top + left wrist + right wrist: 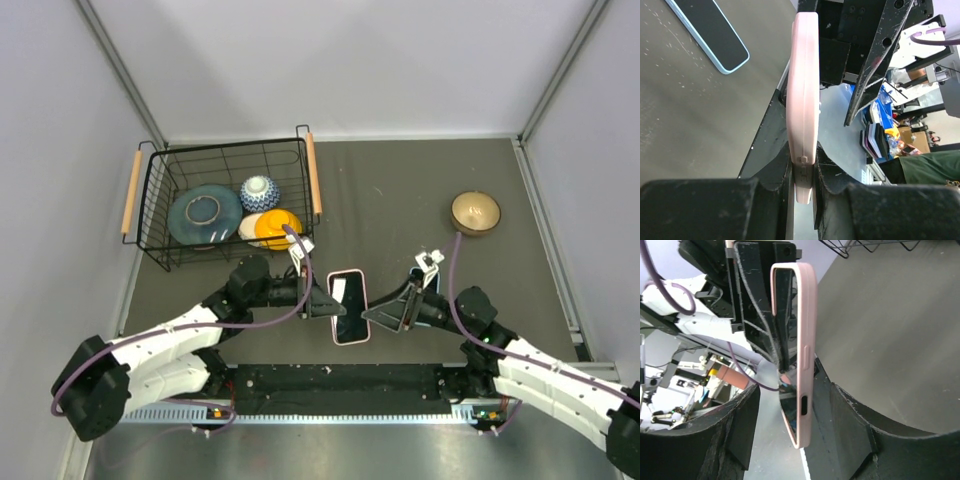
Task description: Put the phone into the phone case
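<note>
The pink phone case hangs above the table's near middle, and the phone's glossy black screen fills its frame. My left gripper comes in from the left and is shut on the case's left edge. In the left wrist view the case stands edge-on, pinched between the fingers of that gripper. My right gripper is open and straddles the case's right edge. The right wrist view shows the case and the screen between the spread fingers of this gripper, with a wide gap on the screen side.
A black wire basket with wooden handles stands at the back left and holds bowls. A round gold dish sits at the back right. A black slab with a light blue rim lies flat on the table.
</note>
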Controlling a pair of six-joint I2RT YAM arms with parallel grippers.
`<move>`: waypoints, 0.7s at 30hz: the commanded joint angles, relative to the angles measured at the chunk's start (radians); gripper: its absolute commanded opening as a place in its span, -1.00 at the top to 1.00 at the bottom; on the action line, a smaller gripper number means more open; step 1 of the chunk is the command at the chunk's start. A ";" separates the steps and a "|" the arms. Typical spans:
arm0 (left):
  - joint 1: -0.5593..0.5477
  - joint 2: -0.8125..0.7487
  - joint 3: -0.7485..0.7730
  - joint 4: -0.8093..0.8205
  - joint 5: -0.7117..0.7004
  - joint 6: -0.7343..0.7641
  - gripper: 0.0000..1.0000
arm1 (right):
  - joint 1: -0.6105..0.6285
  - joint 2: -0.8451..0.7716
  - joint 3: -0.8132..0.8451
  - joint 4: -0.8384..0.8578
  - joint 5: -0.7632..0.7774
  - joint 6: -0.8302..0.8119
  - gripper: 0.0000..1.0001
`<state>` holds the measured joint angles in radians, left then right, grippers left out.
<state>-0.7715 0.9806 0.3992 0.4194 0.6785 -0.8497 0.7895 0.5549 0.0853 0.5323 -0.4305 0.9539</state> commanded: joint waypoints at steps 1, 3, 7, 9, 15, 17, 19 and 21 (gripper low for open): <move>0.003 0.029 -0.005 0.185 0.073 -0.046 1.00 | 0.002 0.094 0.073 0.049 -0.005 -0.081 -0.15; 0.003 0.041 -0.005 0.193 0.084 -0.054 1.00 | 0.002 0.158 0.088 0.084 -0.016 -0.083 -0.06; 0.003 0.067 0.000 0.179 0.092 -0.042 1.00 | 0.002 0.229 0.107 0.146 -0.010 -0.054 0.66; 0.003 0.070 0.012 0.144 0.087 -0.014 0.89 | 0.001 0.238 0.102 0.146 0.010 -0.035 0.98; 0.006 0.012 0.120 -0.222 -0.038 0.184 -0.85 | 0.002 0.192 0.071 0.028 0.096 -0.003 1.00; 0.006 -0.023 0.160 -0.325 -0.140 0.263 -0.98 | 0.001 0.162 0.068 -0.065 0.145 -0.007 1.00; 0.008 -0.054 0.219 -0.473 -0.233 0.331 -0.98 | -0.001 0.149 0.079 -0.144 0.200 -0.029 1.00; 0.008 -0.088 0.262 -0.565 -0.296 0.365 -0.98 | -0.003 0.161 0.108 -0.242 0.252 -0.047 1.00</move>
<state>-0.7647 0.9703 0.5518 0.0841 0.5629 -0.6441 0.7895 0.7288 0.1440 0.4232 -0.3084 0.9314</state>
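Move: The phone, already sitting in its pink case, is pinched by the left fingers at its left long edge; its middle lies about 3 cm right of the left hand, level in depth. From the half-open right hand its middle is some 5 cm left, 2 cm ahead and 1 cm lower. The blue-edged phone lies about 12 cm right and 11 cm ahead of the right hand, roughly 17 cm below. The pink-cased phone changes hands: the right hand slides about 1.5 cm left, forward and down to its right edge and shuts on it. The left hand, first sinking 2 cm, opens wide, lets go, then draws off forward and up; the right carries the phone down and forward, nearly 3 cm lower from the grip, tipping its fingertips down. ##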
